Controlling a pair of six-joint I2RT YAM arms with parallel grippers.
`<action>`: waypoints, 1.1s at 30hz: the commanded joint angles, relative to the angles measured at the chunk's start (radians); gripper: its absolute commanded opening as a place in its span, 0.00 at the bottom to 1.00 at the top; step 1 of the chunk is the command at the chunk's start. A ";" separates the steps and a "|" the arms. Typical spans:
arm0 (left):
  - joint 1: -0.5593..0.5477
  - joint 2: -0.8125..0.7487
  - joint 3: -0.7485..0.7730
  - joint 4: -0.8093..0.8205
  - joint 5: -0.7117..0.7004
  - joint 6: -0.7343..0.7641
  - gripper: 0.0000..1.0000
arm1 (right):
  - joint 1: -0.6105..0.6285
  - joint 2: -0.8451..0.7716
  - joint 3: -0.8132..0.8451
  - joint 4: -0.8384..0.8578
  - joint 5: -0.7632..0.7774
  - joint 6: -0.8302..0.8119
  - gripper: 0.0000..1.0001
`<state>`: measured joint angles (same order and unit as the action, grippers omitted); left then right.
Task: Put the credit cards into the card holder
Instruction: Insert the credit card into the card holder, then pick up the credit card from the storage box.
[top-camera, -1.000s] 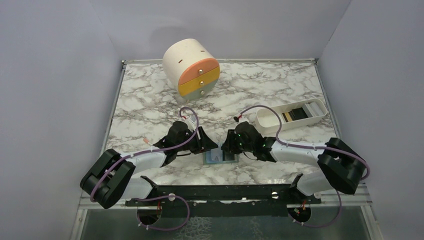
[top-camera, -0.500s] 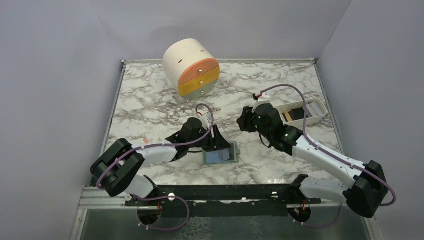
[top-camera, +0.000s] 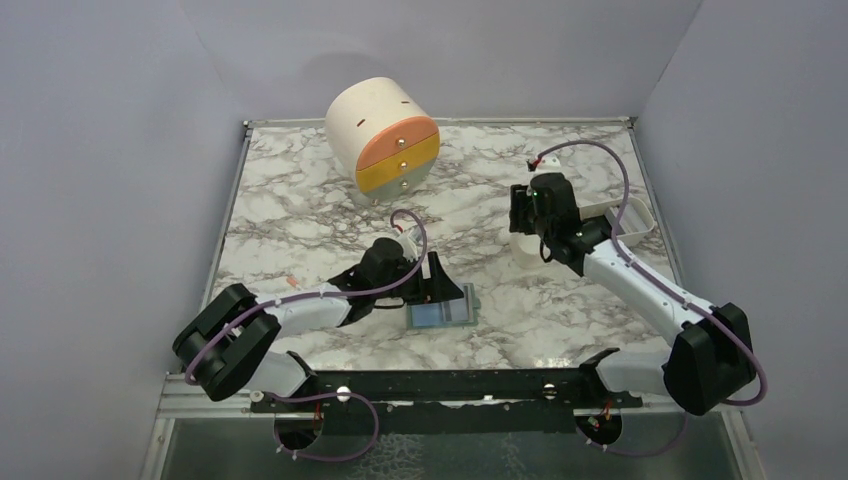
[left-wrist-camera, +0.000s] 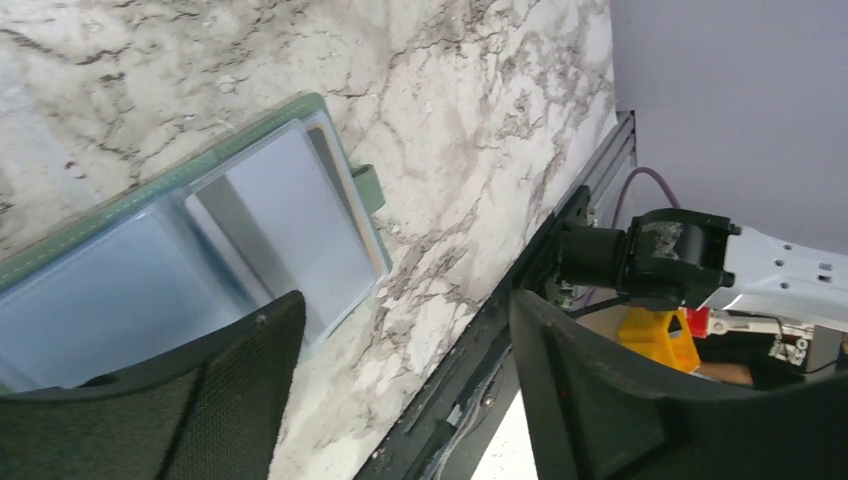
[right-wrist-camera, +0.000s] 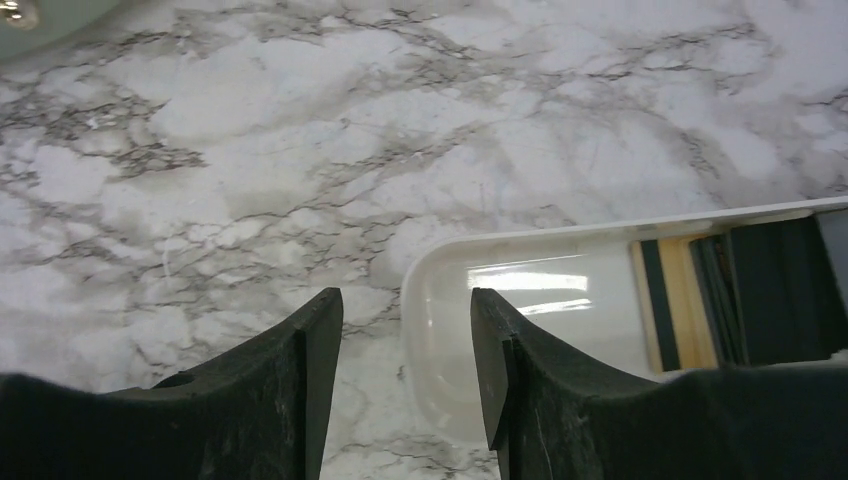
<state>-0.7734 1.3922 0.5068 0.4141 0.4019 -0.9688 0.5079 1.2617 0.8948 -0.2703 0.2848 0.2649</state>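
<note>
The card holder (top-camera: 441, 314) lies open near the table's front edge, its green rim (left-wrist-camera: 200, 172) toward the far side. A pale grey credit card (left-wrist-camera: 290, 225) sits in its lining. My left gripper (top-camera: 443, 285) (left-wrist-camera: 405, 320) hovers open just over the holder's far-left edge, and a corner of the holder, bare marble and the black rail show between its fingers. Black credit cards (right-wrist-camera: 775, 290) and a tan one (right-wrist-camera: 692, 300) lie in the white tray (right-wrist-camera: 520, 300). My right gripper (top-camera: 528, 228) (right-wrist-camera: 405, 310) hangs open and empty above the tray's left end.
A cream cylinder with orange, yellow and grey drawers (top-camera: 385, 135) stands at the back centre. The white tray's far end (top-camera: 640, 215) reaches toward the right edge, largely covered by my right arm. A black rail (top-camera: 440, 385) runs along the table's front edge.
My right arm has swung away from the card holder to the white tray, its jaws widening. My left gripper has stayed by the holder and opened wider.
</note>
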 joint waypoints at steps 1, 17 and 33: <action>0.007 -0.055 -0.032 -0.089 -0.062 0.080 0.81 | -0.051 0.039 0.053 0.000 0.099 -0.107 0.51; 0.009 -0.306 0.072 -0.577 -0.262 0.288 0.99 | -0.449 0.191 0.125 -0.059 0.203 -0.392 0.52; 0.010 -0.402 0.090 -0.646 -0.254 0.346 0.99 | -0.542 0.391 0.099 0.094 0.250 -0.619 0.52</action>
<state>-0.7658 1.0340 0.5827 -0.2195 0.1677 -0.6434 -0.0097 1.5909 0.9573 -0.2359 0.4904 -0.2981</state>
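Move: The dark credit cards in the long white tray stand about 25 cm to the right of the right hand, 5 cm farther out and 12 cm lower; the yellow card is some 6 cm left of them, the white cards 7 cm right and 2 cm farther out. From the left hand, those dark cards lie roughly 41 cm right and 20 cm ahead, 6 cm lower; the open card holder lies just below it, 2 cm left, 1 cm ahead, 8 cm down. Towards the dark cards in the tray the right hand swings about 24 cm right, first reaching some 5 cm forward at level height, then sinking about 7 cm, its left side rolling down and its fingers tipping downward and clockwise, still half open. Meanwhile the left hand withdraws some 8 cm left from over the card holder, opening wide and tipping its fingers about 20 degrees more downward. ##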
